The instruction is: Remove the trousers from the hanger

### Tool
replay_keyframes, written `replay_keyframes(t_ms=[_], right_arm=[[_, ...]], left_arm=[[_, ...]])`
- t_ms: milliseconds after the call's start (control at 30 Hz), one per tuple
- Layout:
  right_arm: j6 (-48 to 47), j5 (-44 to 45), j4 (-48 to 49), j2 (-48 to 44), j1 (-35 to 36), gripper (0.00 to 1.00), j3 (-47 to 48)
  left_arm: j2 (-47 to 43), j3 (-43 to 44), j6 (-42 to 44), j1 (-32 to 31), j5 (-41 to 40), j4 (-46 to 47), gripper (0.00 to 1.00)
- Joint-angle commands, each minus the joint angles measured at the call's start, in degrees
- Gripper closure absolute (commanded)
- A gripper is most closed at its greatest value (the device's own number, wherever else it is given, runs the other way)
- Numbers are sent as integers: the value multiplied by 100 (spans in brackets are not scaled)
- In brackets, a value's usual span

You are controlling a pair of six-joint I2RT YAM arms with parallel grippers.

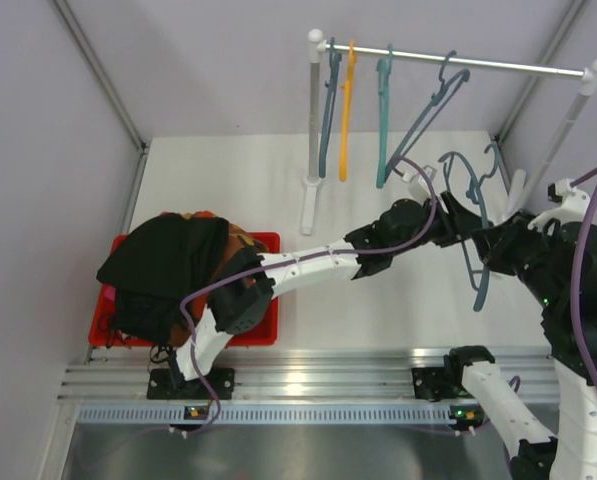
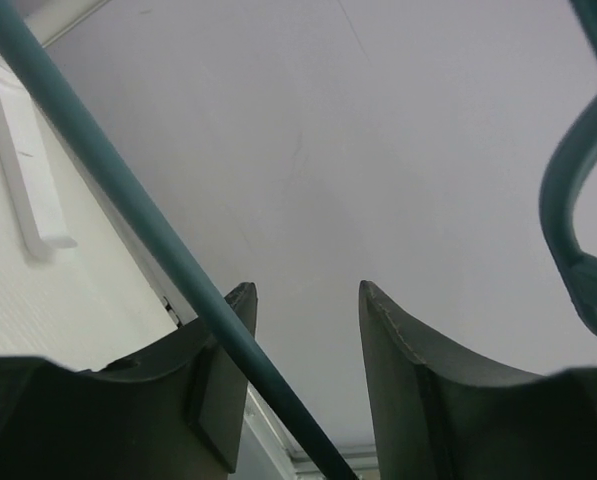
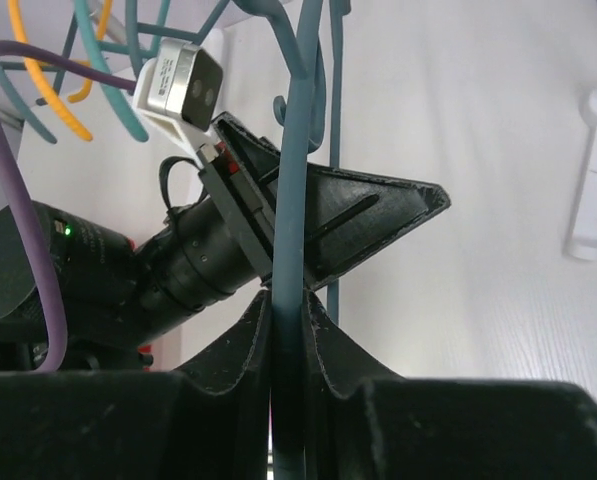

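Note:
The trousers [image 1: 168, 265] lie heaped in a red bin [image 1: 268, 240] at the left, a black pair on top and an orange patterned one [image 1: 240, 240] showing beside it. A bare blue hanger [image 1: 475, 215] is held clear of the rail at centre right. My right gripper [image 3: 288, 300] is shut on the hanger's thin bar [image 3: 298, 150]. My left gripper [image 2: 303, 290] is open, and a blue hanger bar [image 2: 128, 190] slants between its fingers, close against the left one. In the top view both grippers meet at the hanger, the left gripper [image 1: 446, 215] next to the right gripper [image 1: 486, 243].
A white rack with a metal rail [image 1: 458, 62] stands at the back. Bare hangers hang on it: blue [image 1: 330, 100], orange [image 1: 348, 110], teal [image 1: 383, 120] and a tilted blue one [image 1: 428, 110]. The rack's white foot [image 2: 23, 170] is left of my left gripper.

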Motion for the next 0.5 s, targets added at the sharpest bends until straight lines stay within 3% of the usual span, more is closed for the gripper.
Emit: replay_keyframes(t_ms=[0, 167, 467], right_arm=[[-171, 898, 568, -53, 61, 100, 101], [-400, 1463, 454, 114, 61, 100, 233], [-848, 1964, 962, 272, 61, 100, 225]], left_arm=[[-248, -186, 288, 123, 256, 48, 48], [-697, -424, 727, 123, 458, 30, 29], [-1637, -1074, 1194, 123, 432, -110, 22]])
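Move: The right hand already grips the empty blue hanger. The rail lies roughly 28 cm ahead of that hand and 18 cm above it, its right-hand end about 20 cm to the right at the same distance ahead. The nearest hung hanger is some 20 cm ahead, 14 cm left and 5 cm up. From the left hand, whose half-open fingers straddle a bar of the held hanger, that hanger's middle is about 3 cm to the right, level both in depth and height. Rightwards by about 5 cm, with a little forward drift, the right hand draws the pinched hanger away from the left hand, turning clockwise some 15 degrees and rolling its left side down. The left hand spreads its fingers wider, dips 2 cm, then backs off about 4 cm to the left while rising again, so its fingers come free of the hanger bar. ##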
